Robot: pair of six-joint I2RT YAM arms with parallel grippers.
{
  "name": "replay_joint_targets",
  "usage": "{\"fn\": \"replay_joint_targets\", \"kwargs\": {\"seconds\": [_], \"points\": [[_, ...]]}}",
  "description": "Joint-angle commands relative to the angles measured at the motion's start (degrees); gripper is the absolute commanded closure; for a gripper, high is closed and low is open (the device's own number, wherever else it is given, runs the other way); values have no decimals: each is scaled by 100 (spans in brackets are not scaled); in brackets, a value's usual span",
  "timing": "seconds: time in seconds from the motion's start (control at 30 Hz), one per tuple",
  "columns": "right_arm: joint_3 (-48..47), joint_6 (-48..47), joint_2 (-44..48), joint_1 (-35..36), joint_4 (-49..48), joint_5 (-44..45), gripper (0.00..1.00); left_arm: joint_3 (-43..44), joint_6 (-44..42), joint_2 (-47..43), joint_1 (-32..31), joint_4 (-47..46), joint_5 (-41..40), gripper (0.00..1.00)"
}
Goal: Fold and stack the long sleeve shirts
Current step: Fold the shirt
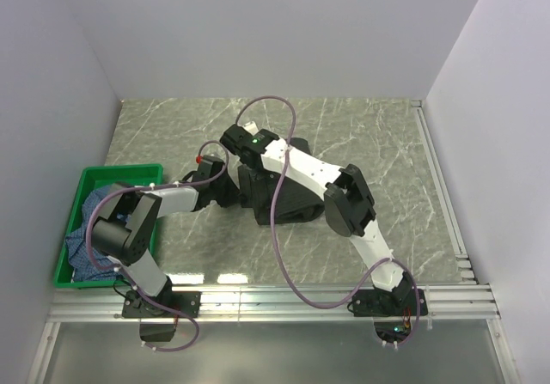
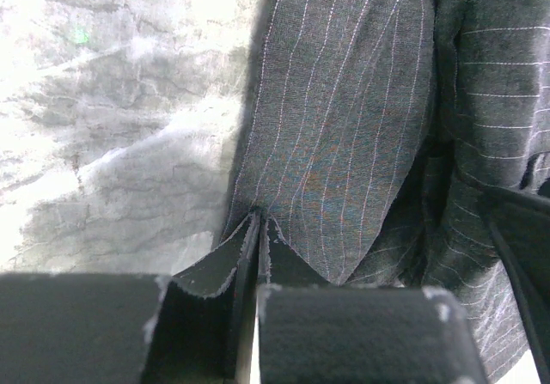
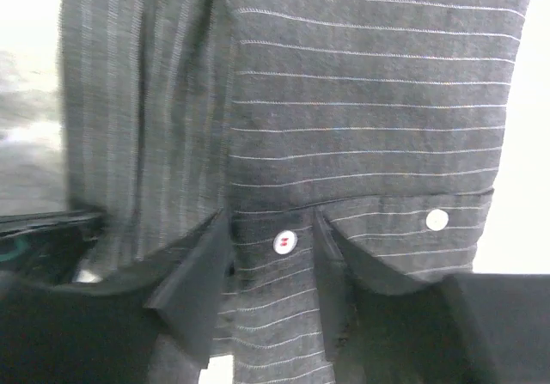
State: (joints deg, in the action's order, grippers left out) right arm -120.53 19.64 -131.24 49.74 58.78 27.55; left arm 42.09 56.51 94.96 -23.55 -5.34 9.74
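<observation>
The black pinstriped long sleeve shirt [image 1: 292, 204] lies bunched at mid table, largely under both arms. My left gripper [image 2: 260, 216] is shut on a fold at the edge of this shirt [image 2: 344, 126], just above the marble top. My right gripper [image 3: 271, 216] stands open. A buttoned cuff strip of the black shirt [image 3: 361, 100] runs between its fingers, with a white button [image 3: 285, 243] in the gap. The blue checked shirt [image 1: 90, 229] sits crumpled in the green crate. From above, the left gripper [image 1: 228, 193] and the right gripper [image 1: 247, 167] meet at the black shirt's left side.
The green crate [image 1: 120, 171] stands at the table's left edge beside the left arm. White walls close in the table on the left, back and right. A metal rail [image 1: 284, 298] runs along the near edge. Purple cables loop over the arms.
</observation>
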Motion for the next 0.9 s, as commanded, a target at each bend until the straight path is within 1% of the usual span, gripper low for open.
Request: {"fn": "replay_joint_targets", "kwargs": {"seconds": [0.0,0.07,0.13,0.27,0.43,0.5,0.6,0.7,0.8,0.83,0.87], "points": [[240,312,468,45,-587,-197,58,-95,-9,-136,0,7,98,93],[214,365,407,45,-579,-154,61,-87,0,-109,0,7,116,93],[188,479,345,45,-509,-84,60,-86,0,-109,0,-10,142,93],[468,444,450,62,-657,-189,52,-122,-35,-162,8,-2,151,92],[662,523,424,142,-702,188,48,-157,27,-162,8,-63,195,92],[715,646,363,177,-675,565,48,-174,62,-144,0,-107,221,92],[873,717,353,177,-789,821,49,-209,71,-144,8,-134,239,92],[1005,752,327,203,-895,1094,57,-227,79,-135,0,-151,248,92],[1067,743,318,203,-957,1095,74,-218,79,-109,8,-160,266,92],[1101,752,336,195,-983,1077,86,-218,79,-92,0,-160,266,92],[1137,708,432,203,-1026,990,90,-218,79,-91,0,-151,257,92]]}}
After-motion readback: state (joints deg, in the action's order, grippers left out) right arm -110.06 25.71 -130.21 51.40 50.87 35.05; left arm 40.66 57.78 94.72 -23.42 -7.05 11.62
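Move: The right hand hangs half open over the folded shirt; the spot it will grip, just inside the folded body's left edge by the nearer white button, lies about 4 cm below and 1 cm to its right. The far button sits level with it, some 8 cm to its right; the sleeve strip runs about 5 cm to its left. From the left hand, that spot is roughly 7 cm to the right and 2 cm ahead. The right hand first eases about 1 cm left above the shirt, then sinks some 3 cm onto the folded body while drifting back to the right by about 2 cm, its wrist turning slightly clockwise, and closes its half-open fingers on the cloth beside the sleeve strip, pinching it. The left hand stays almost in place, its closed fingertips still on the sleeve strip's outer edge. ##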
